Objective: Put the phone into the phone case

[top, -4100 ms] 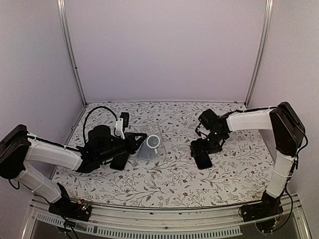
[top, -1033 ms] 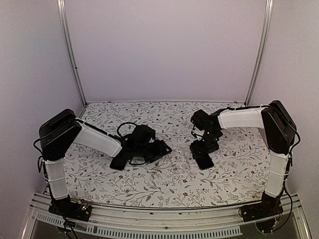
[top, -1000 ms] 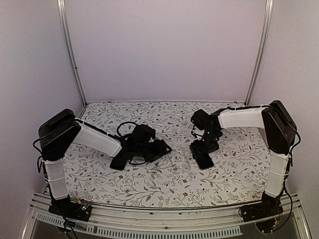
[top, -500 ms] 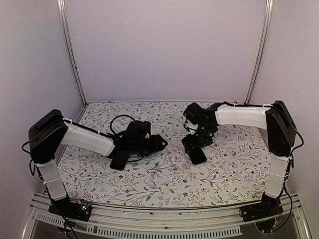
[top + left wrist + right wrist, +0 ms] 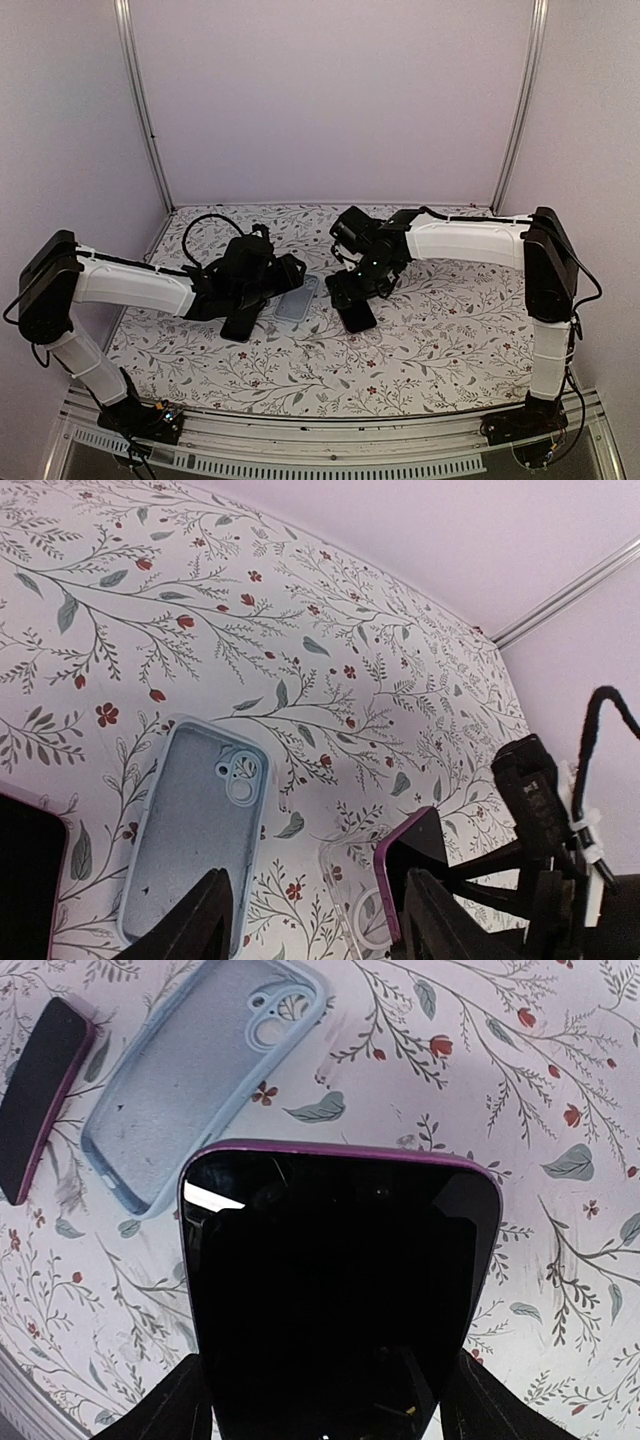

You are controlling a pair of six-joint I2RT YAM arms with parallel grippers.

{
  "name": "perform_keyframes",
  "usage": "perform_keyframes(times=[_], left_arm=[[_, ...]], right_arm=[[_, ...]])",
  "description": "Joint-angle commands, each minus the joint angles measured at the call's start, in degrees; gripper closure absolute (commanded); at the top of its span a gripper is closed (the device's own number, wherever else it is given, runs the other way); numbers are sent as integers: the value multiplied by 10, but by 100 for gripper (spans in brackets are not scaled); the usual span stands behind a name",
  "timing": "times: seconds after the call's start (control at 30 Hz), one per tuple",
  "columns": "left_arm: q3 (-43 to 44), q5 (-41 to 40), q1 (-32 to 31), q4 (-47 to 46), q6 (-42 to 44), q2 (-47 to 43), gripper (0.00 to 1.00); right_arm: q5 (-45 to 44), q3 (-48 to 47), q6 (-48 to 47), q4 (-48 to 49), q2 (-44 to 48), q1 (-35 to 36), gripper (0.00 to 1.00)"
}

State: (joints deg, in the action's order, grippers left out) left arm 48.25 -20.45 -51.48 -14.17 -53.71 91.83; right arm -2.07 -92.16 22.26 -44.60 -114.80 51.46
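Note:
My right gripper point(image 5: 350, 290) point(image 5: 335, 1400) is shut on a black phone point(image 5: 356, 314) point(image 5: 340, 1290) with a purple rim. It grips the phone's long sides and holds it tilted just above the table's middle. In the left wrist view the phone's point(image 5: 415, 845) corner hangs over a clear phone case point(image 5: 355, 895) with a ring, which lies flat on the table. A light blue phone case point(image 5: 297, 300) point(image 5: 190, 850) point(image 5: 195, 1075) lies open side up just left of it. My left gripper point(image 5: 296, 272) point(image 5: 314, 900) is open above the cases, holding nothing.
A second dark phone point(image 5: 240, 322) point(image 5: 38, 1100) point(image 5: 25, 880) lies flat left of the blue case, under my left arm. The floral table point(image 5: 440, 340) ends at white walls with metal corner posts point(image 5: 515, 110).
My right arm has carried the phone left toward the table's middle, over the clear case. My left arm has drawn back to the left, uncovering the blue case.

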Motion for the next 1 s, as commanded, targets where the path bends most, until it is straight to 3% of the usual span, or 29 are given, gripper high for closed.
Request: perform_keyframes(times=[0.0, 0.47, 0.97], left_arm=[[-10, -35, -8, 11, 21, -11, 40], [-12, -17, -8, 6, 11, -3, 40], [-5, -16, -8, 5, 17, 1, 40]], right_arm=[[-16, 23, 30, 32, -15, 3, 35], [-71, 13, 38, 45, -71, 5, 32], [-67, 54, 75, 60, -34, 9, 31]])
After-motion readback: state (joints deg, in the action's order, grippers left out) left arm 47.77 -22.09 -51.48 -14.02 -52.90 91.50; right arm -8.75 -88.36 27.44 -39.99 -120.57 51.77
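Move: Beneath the phone already held in the right fingers, the clear phone case lies flat, its middle about 4 cm back and 2 cm to the right of the hand and some 8 cm below. The blue case is about 2 cm ahead and 15 cm to the left of the right hand, the other phone roughly 3 cm back and 29 cm to the left, both about 7 cm lower. From the empty left hand, the clear case is some 6 cm back, 15 cm right and 12 cm down. Lowering the held phone onto the clear case, the right hand sinks about 6 cm, quickly at first and then easing to a stop, with a slight drift to the right. On the way the wrist turns clockwise and tips its left side down, each by some 5 degrees; the fingers keep their grip on the phone's sides as its underside comes to bear on the case. ##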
